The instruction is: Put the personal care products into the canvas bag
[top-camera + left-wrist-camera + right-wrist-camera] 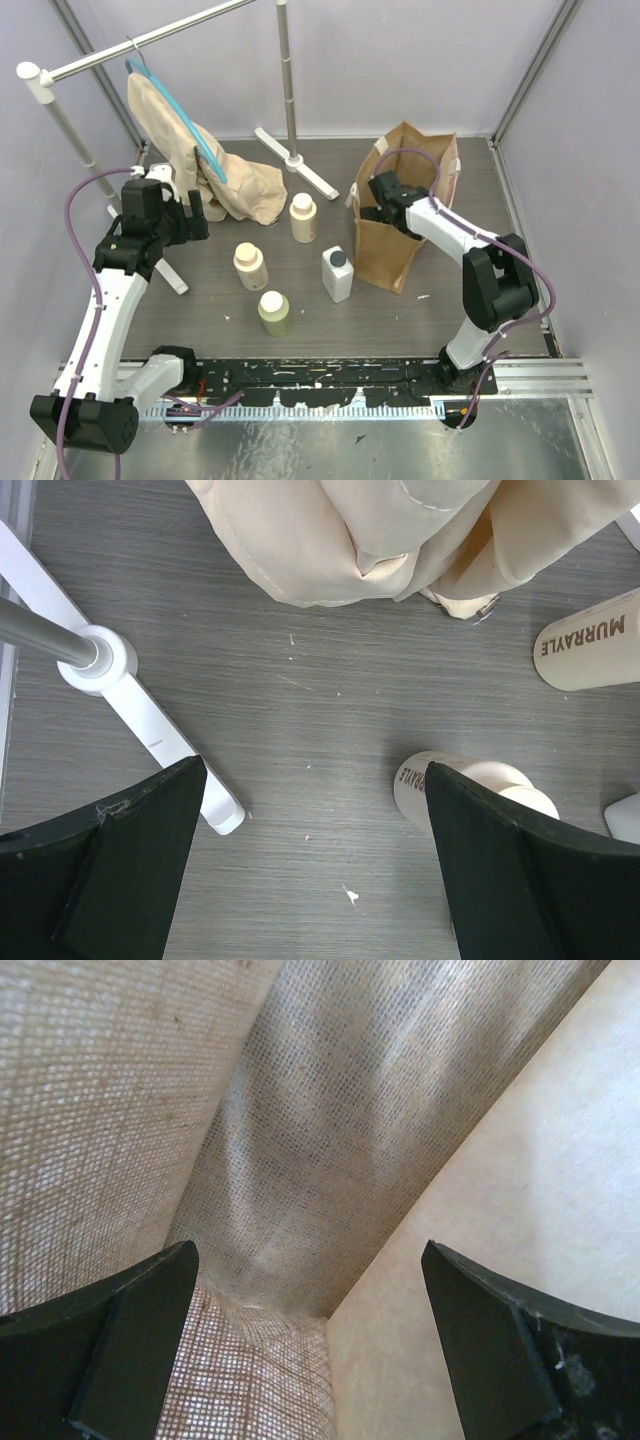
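Four personal care products stand on the dark table: a cream bottle, a second cream bottle, a yellowish one and a white rectangular one with a dark cap. The tan canvas bag stands upright to their right. My right gripper is open inside the bag's mouth; its wrist view shows only woven bag lining between the open jaws. My left gripper hangs open over bare table, left of the bottles. One cream bottle shows beside its right finger, another farther off.
A beige cloth hangs from a blue hanger on a white garment rack at the back left. A white rack foot lies just left of my left gripper. Grey walls close in the table on three sides.
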Controlling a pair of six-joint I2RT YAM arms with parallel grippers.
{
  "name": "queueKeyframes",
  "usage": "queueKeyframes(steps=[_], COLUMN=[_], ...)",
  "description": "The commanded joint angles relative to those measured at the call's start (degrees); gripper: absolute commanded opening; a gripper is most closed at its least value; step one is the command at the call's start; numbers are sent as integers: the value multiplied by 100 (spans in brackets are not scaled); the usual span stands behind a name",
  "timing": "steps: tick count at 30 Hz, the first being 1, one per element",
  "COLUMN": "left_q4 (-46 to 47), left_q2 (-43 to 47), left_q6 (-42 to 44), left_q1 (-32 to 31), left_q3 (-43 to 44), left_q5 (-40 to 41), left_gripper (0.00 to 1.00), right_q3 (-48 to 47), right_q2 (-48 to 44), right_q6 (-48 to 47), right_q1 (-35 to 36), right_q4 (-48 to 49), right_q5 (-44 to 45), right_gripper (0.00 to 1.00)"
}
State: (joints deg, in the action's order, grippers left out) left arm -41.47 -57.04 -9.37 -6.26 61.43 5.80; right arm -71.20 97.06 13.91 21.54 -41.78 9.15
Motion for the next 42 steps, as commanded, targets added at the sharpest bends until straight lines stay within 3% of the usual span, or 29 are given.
queueKeyframes(steps=[1, 12, 23, 31, 38, 42], left_q4=[-24, -8, -44, -96, -216, -273], left_q2=[143, 145, 85, 152, 239, 364], left_q6=[76, 82, 163, 152, 181, 181], left_q1=[11, 10, 11, 11, 7, 12], left_q3=[-125, -90, 173, 107, 92, 31], left_q5=[-96, -134, -494, -435, -396, -356], left_gripper=[98, 98, 98, 98, 98, 98], right_q3=[304, -21, -3099, -4943, -7077, -6933], right_q2=[-536, -1012, -673, -199, 1297, 1651], right_q6=[460, 591, 195, -195, -656, -853], right_q1=[443, 781, 782, 1106, 1530, 1546], right_q4=[-220, -1173, -3047, -2885, -3184, -2610], right_q5=[173, 749, 1917, 936, 683, 457], right_gripper=[100, 100, 100, 100, 100, 100])
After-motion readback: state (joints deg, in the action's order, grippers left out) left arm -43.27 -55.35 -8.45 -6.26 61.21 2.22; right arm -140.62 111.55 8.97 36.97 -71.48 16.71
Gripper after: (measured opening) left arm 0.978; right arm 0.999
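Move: The right hand is down inside the canvas bag, whose middle is within about 4 cm of it. The far cream bottle stands about 18 cm to the hand's left and 2 cm ahead, its middle 2 cm lower; the white black-capped bottle is some 12 cm left and 10 cm back, and the near cream bottle 29 cm left and 8 cm back. From the left hand the far cream bottle lies roughly 7 cm ahead, 20 cm right and 17 cm below. Still inside the canvas bag, the open right hand bears on its wall and drags the bag about 5 cm back towards the robot's base, nudging left. It then comes free, rising steeply some 30 cm out of the mouth while the wrist tips the fingers outward about 25 degrees, and finally swings left and a little forward across the bag's left rim, high on the far cream bottle's side. ##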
